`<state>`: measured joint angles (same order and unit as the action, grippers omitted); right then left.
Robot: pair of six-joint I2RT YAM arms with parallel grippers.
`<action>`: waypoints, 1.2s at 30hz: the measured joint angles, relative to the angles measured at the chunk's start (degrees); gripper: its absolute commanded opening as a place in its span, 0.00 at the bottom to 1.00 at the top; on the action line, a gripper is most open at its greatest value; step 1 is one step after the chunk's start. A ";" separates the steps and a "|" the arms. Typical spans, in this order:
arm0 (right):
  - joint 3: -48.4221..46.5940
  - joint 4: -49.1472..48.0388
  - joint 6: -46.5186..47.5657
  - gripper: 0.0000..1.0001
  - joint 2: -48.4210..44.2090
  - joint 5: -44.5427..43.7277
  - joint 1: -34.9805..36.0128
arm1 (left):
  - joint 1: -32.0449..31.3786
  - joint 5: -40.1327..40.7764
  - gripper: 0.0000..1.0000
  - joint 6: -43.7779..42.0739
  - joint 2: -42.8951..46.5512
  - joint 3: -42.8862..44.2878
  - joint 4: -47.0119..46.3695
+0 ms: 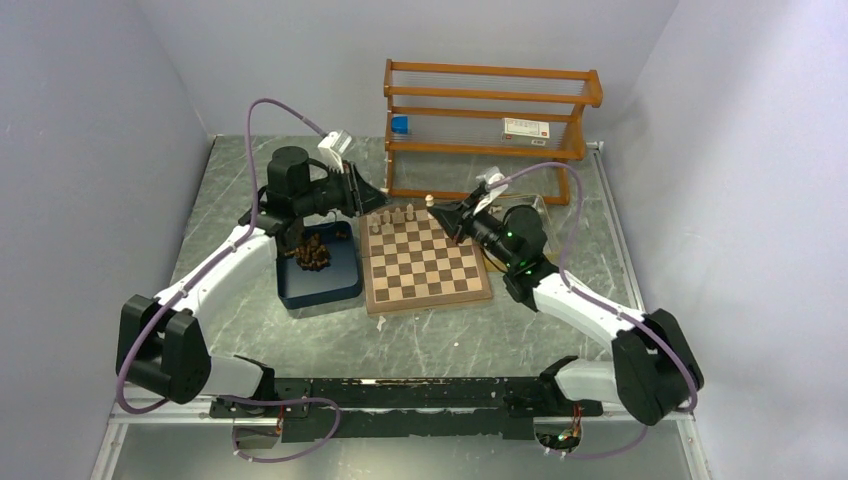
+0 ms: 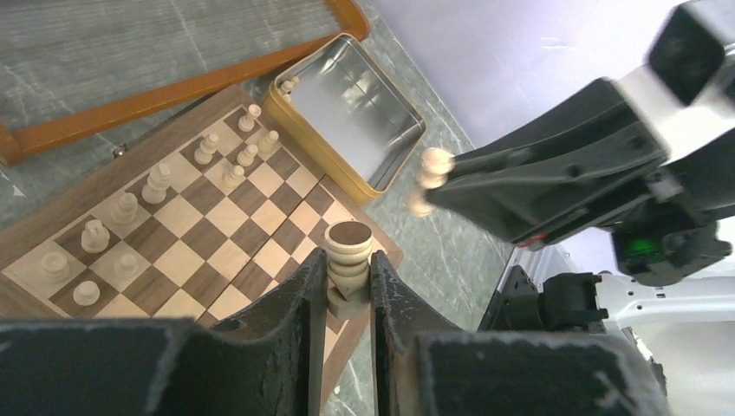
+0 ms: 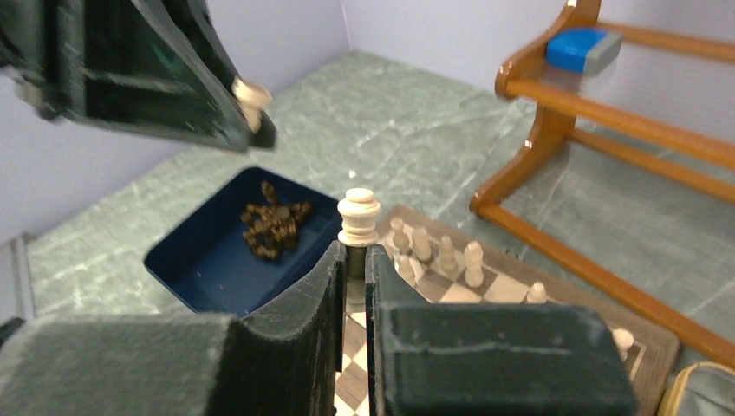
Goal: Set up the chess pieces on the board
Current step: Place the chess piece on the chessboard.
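Observation:
The board [image 1: 425, 265] lies in the middle of the table, with several cream chess pieces [image 1: 392, 219] standing on its far-left squares. My left gripper [image 2: 347, 276] is shut on a cream piece [image 2: 349, 247], bottom end up, above the board's edge [image 2: 173, 247]. My right gripper [image 3: 351, 257] is shut on another cream piece [image 3: 358, 215], which hangs over the board's far edge [image 1: 430, 200]. The two grippers [image 1: 362, 203] [image 1: 452, 216] face each other across the board's far side. Dark pieces [image 3: 273, 227] lie heaped in the blue tray [image 1: 300, 292].
A tan metal tray [image 2: 295, 121] with a few cream pieces in its corner sits by the board's far-right corner. A wooden rack [image 1: 490, 125] stands against the back wall with a blue item [image 1: 401, 124] on its shelf. Grey walls close in both sides.

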<state>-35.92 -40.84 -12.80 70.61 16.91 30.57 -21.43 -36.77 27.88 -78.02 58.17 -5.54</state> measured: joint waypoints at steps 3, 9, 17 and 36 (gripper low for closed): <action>0.61 -0.87 1.68 0.07 4.07 0.44 0.52 | 0.09 0.11 0.18 -0.13 -0.02 1.16 2.60; 4.00 -4.11 5.55 0.05 10.03 -1.16 4.11 | 2.45 1.05 0.18 -0.94 0.02 -0.74 6.03; 3.28 -8.48 10.08 0.06 21.42 -7.82 9.77 | 4.74 5.07 0.19 -3.80 1.03 -5.25 10.29; 0.37 -20.41 13.77 0.14 35.39 -23.87 16.24 | 4.85 7.43 0.20 -8.50 5.81 -8.52 13.22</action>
<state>-35.55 -61.25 0.97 106.00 -6.96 46.81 -16.58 -29.34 19.38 -72.20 49.65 7.68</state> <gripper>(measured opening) 0.123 0.242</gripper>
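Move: The white piece in the right fingers is bound for open squares in the left half of the chessboard, about 7 cm left, 1 cm ahead and roughly 21 cm below the right hand. From that hand, the nearest pawn stands about 7 cm ahead and 10 cm left, the tall king 10 cm ahead and 5 cm left, both some 19 cm down. That open spot lies about 3 cm right of the left hand, level fore and aft, 21 cm below. The white piece, still pinched upright in the right gripper, is lowered some 18 cm and carried about 7 cm left, down to the open squares on the robot's side of the standing pawns, quickly at first and then easing off as the fingers tip down about 15 degrees. Meanwhile the left hand, keeping hold of its own piece, backs off down and left about 10 cm towards the blue tray. ##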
